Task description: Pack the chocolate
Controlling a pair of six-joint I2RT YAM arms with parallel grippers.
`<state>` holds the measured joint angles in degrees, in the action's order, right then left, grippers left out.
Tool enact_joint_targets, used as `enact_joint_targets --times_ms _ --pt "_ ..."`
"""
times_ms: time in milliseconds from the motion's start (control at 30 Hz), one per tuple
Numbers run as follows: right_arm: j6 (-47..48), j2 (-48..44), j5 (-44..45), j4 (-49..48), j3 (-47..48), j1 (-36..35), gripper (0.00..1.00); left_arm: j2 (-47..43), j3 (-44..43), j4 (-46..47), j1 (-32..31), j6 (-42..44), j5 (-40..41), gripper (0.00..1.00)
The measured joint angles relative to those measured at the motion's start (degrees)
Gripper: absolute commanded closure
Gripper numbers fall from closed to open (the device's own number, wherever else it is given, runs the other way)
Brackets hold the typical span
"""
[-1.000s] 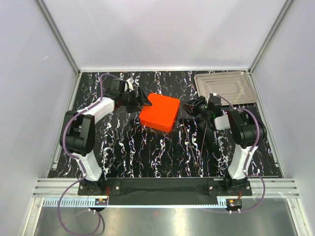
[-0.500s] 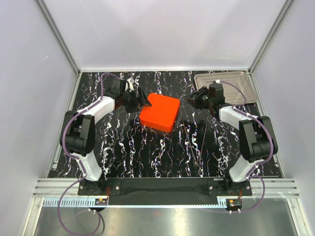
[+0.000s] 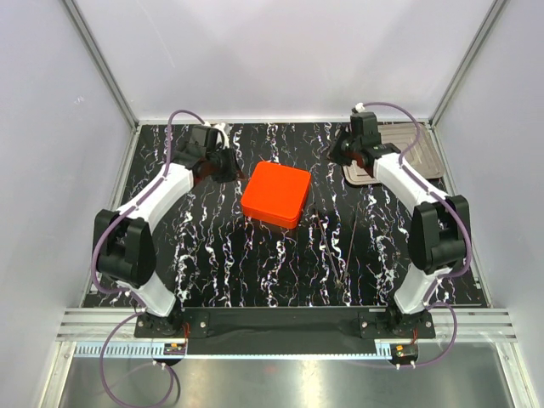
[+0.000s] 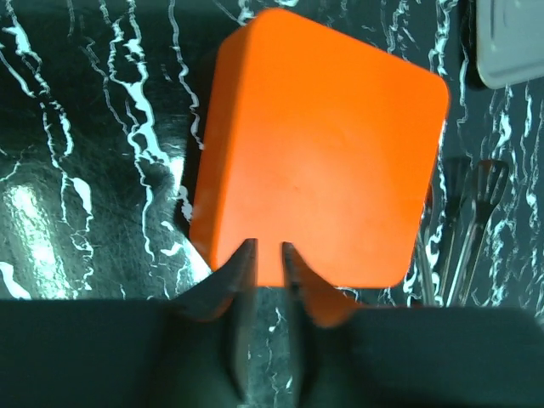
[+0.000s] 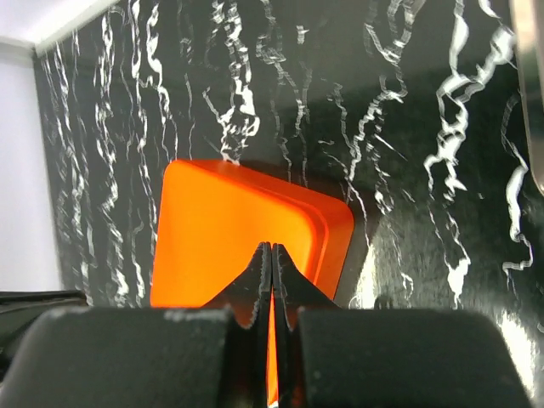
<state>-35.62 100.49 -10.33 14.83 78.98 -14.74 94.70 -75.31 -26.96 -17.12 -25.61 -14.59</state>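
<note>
No chocolate shows in any view. The orange square box (image 3: 275,194) sits shut under its lid at the middle of the table. My left gripper (image 3: 231,164) hovers just left of and behind it; in the left wrist view the box (image 4: 319,144) lies beyond my fingertips (image 4: 266,246), which stand a narrow gap apart with nothing between them. My right gripper (image 3: 337,153) is raised at the back right, clear of the box. In the right wrist view it (image 5: 270,248) is shut and empty, with the box (image 5: 229,229) below and ahead.
The silver metal tray (image 3: 425,153) lies at the back right corner, partly under my right arm; it shows in the left wrist view (image 4: 510,42). Thin dark tongs (image 3: 348,242) lie on the marbled black table right of the box, also in the left wrist view (image 4: 467,221).
Both grippers have drawn away from the box sides: the left back and leftward, the right up and toward the back right over the tray. The box has not moved.
</note>
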Motion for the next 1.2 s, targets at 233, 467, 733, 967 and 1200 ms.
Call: enact_joint_targets --times_ms 233,467,733,967,1200 --pt "5.2 2.6 -8.4 0.3 2.8 -1.6 1.0 -0.5 0.2 -0.3 -1.9 1.6 -2.0 1.0" --pt "0.0 11.8 -27.5 -14.0 1.6 -1.1 1.0 1.8 2.0 1.7 -1.9 0.9 -4.5 1.0" --pt "-9.4 18.1 -42.1 -30.3 -1.5 -0.7 1.0 4.6 4.3 1.8 -1.9 0.1 -4.3 1.0" --pt "-12.9 20.2 -47.0 -36.4 -2.1 -0.6 1.0 4.9 4.3 1.9 -1.9 -0.4 -4.2 1.0" --pt "-16.2 25.7 -48.2 -42.8 -6.9 -0.1 1.0 5.3 4.7 2.2 -1.9 -0.4 -3.5 1.0"
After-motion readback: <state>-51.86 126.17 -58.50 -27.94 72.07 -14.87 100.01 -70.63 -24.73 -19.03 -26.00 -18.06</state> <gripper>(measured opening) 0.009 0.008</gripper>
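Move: The lid lies already on the box. Its middle is about 8 cm to the right of my left hand, level with it fore and aft and some 8 cm below. From my right hand the lid is about 13 cm left, 6 cm back and 9 cm below. The tray sits some 15 cm right and 9 cm ahead of my right hand, and the tongs lie about 17 cm back and 1 cm right, both roughly 14 cm below. With shut fingers I sweep my right hand about 11 cm left to over the lid, rolling its left side up and turning it counter-clockwise, each some 35 degrees, drawing back a little and then dropping steeply to the lid's top. My left hand shuts its fingers, shifts slightly back and right, then sinks about 6 cm to the lid's left edge, tipping slightly down. ##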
